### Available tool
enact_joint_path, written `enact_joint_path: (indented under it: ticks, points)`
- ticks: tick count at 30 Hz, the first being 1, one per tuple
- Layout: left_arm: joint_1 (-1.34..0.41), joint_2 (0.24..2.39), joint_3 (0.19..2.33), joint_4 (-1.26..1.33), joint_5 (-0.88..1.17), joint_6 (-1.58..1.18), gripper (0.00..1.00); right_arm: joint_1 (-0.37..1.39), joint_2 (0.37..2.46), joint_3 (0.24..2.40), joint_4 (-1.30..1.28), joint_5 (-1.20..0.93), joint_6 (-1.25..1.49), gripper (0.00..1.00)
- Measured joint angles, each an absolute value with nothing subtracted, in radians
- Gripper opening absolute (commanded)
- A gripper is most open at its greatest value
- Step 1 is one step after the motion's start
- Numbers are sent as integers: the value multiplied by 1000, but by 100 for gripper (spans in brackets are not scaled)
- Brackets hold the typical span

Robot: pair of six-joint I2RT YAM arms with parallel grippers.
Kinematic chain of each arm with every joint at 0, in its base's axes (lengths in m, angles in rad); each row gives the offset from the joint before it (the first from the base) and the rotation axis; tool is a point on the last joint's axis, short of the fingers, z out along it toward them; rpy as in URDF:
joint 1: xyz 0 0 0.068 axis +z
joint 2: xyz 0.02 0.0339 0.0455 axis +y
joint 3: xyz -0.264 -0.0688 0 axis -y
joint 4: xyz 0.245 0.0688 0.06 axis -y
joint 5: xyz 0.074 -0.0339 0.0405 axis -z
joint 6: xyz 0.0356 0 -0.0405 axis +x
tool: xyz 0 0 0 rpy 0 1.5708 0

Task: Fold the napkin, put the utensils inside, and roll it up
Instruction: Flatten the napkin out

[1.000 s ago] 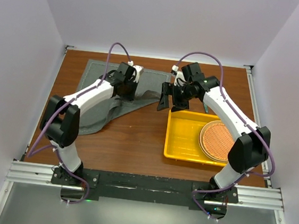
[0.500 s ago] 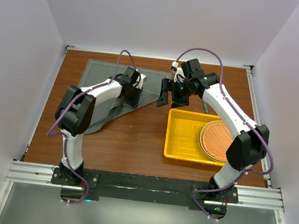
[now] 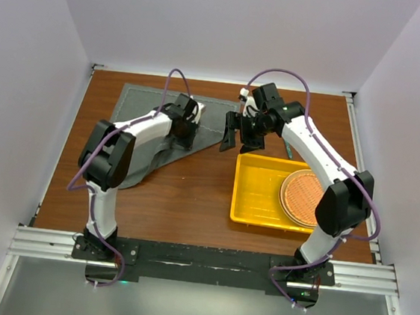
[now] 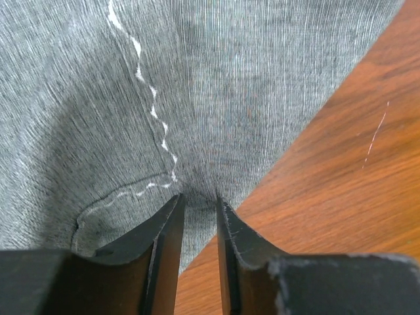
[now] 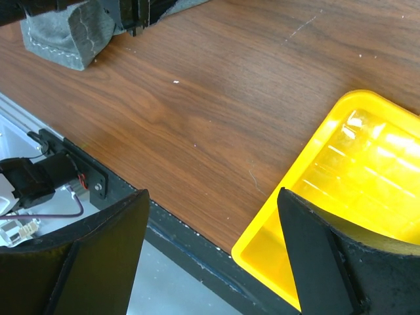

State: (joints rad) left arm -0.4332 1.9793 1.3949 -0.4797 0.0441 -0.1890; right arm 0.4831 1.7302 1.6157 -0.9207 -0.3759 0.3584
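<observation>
The dark grey napkin (image 3: 136,108) lies partly folded over at the table's far left, and its right-hand flap ends in a point near the middle. My left gripper (image 3: 183,135) stands on that flap. In the left wrist view its fingertips (image 4: 198,200) press down on the cloth (image 4: 230,85) a narrow gap apart, with flat cloth between them and nothing pinched. My right gripper (image 3: 236,136) hangs wide open and empty over bare wood between the napkin and the tray; the right wrist view (image 5: 213,216) shows this too. A thin teal utensil (image 3: 288,148) peeks out beside the right forearm.
A yellow tray (image 3: 258,196) sits front right and holds a round woven orange-brown mat (image 3: 303,197). Its near corner (image 5: 367,170) shows in the right wrist view, with the table's front rail (image 5: 85,177) and a napkin corner (image 5: 62,36).
The left jaws have parted and let go of the napkin flap, which now lies flatter. The left elbow swung inward. The right gripper drifted slightly to the far left and stayed open.
</observation>
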Motion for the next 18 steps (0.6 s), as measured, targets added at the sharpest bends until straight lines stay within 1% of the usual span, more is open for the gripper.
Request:
enact_joint_path:
  ticks: [5,8,9,12,18]
  points:
    - [-433,1999,1407,-474,38,-189,31,482,1737,1625,-927,-376,358,83]
    - [-433,2013,1407,-468,33,-186,17,481,1742,1639,-928,-376,357,83]
    - [-433,2013,1407,-468,29,-182,11,481,1743,1641,-928,-376,357,83]
    - [-432,2014,1413,-473,17,-170,1,479,1743,1643,-929,-376,356,83]
    - [-432,2011,1461,-510,14,-163,0,477,1746,1655,-930,-377,354,83]
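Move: The napkin's folded-over, hemmed near-right corner lies right under the left fingertips, its edge barely 1 cm to their left and about 1 cm below. The bulk of the napkin spreads some 8 cm left and 4 cm ahead. The yellow tray's middle is roughly 30 cm right and 14 cm back; the teal utensil sits about 26 cm right and 5 cm ahead. From the right hand the same corner is some 13 cm left, 7 cm ahead and 16 cm down. Down by about 1 cm onto the folded flap goes the left hand, its narrowly open fingers pointing steeply down, then they close fully and pinch the flap beside its stitched hem. With the cloth held, the hand starts up about 1.5 cm, having eased forward roughly 1 cm over the whole move; the wrist hardly turns. ##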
